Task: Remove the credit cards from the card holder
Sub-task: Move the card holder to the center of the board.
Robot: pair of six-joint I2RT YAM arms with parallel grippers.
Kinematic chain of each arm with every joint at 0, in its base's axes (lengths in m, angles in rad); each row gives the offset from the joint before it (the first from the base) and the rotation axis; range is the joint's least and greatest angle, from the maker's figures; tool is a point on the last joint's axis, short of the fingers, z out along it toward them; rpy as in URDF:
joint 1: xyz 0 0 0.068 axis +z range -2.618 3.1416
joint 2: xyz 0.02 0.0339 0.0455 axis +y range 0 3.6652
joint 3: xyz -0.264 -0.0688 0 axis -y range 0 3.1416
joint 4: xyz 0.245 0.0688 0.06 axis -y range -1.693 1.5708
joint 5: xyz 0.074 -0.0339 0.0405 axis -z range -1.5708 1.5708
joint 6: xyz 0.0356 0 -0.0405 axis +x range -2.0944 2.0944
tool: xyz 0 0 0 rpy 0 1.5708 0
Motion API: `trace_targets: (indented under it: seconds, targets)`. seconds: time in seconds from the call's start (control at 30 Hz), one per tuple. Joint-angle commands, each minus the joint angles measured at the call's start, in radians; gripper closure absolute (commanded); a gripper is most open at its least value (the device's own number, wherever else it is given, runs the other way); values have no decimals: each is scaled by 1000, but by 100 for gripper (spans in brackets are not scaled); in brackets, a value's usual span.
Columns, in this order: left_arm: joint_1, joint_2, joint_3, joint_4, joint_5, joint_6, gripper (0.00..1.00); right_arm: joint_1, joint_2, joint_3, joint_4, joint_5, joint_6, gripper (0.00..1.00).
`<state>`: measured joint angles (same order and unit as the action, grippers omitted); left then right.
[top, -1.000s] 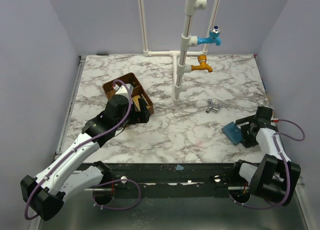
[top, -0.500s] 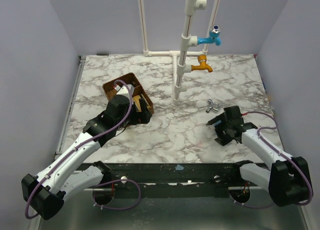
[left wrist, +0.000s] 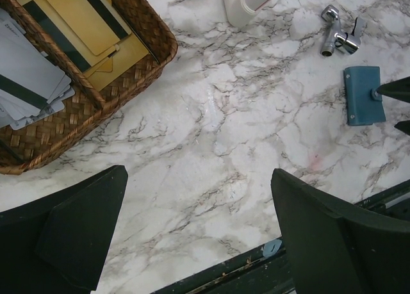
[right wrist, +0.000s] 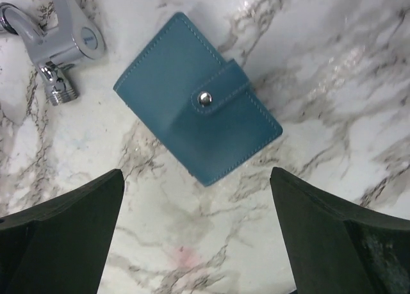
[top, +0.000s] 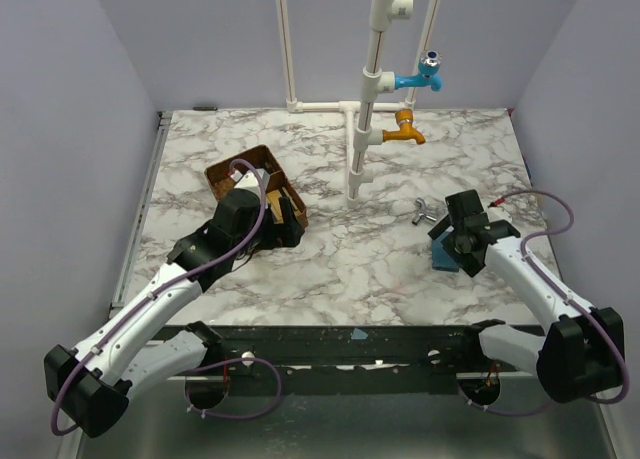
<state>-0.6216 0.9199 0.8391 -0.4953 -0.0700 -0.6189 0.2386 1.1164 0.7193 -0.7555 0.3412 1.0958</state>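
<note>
The blue card holder (right wrist: 197,124) lies flat on the marble, shut by its snap strap, with no card showing at it. It also shows in the top view (top: 441,256) and at the right edge of the left wrist view (left wrist: 364,95). My right gripper (right wrist: 195,174) hangs open just above the holder's near corner (top: 456,244), its fingers apart on either side of it and holding nothing. Grey credit cards (left wrist: 29,73) with dark stripes lie in the brown woven tray (left wrist: 154,57). My left gripper (left wrist: 198,172) is open and empty beside that tray (top: 285,224).
Yellowish cards (left wrist: 83,22) fill the tray's other compartment. A chrome tap fitting (right wrist: 51,44) lies just beyond the holder (top: 428,213). A white pipe stand (top: 360,169) with a blue tap (top: 425,76) and an orange tap (top: 405,131) rises at the back. The table's front edge (left wrist: 256,259) is close.
My right arm has swung from the table's right edge leftward and now hangs over the card holder, which lies slightly further left. The left arm has not moved.
</note>
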Motion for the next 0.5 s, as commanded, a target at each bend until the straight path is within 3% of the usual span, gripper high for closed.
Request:
trace_targets:
  seconds: [0.0, 0.23, 0.47]
  targets:
    - [5, 12, 18, -5, 22, 5, 2, 5, 61, 7, 114, 139, -242, 0]
    - [5, 19, 47, -21, 32, 24, 1, 4, 202, 90, 199, 152, -369, 0]
    - [5, 18, 57, -36, 29, 31, 2, -31, 258, 31, 341, 118, -447, 0]
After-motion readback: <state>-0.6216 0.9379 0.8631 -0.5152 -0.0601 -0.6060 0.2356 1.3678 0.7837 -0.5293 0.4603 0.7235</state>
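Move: The card holder lies flat on the board about 4 cm ahead of the right hand and a centimetre to its right, some 5 cm below it. The chrome tap is beyond and to the left of the holder, about 12 cm ahead of the hand and 4 cm to its left; the white pipe's near end is roughly 15 cm ahead and 21 cm left. From the left hand the holder is about 36 cm to the right, 3 cm farther out and some 17 cm lower. Out over the card holder goes the right hand, about 5 cm forward, drifting some 2 cm to the right and sinking about 2 cm. Meanwhile the wrist turns some 15 degrees counter-clockwise and rolls about as much, its left side dipping. The fingers stay wide open above the holder, with no contact to be seen. ##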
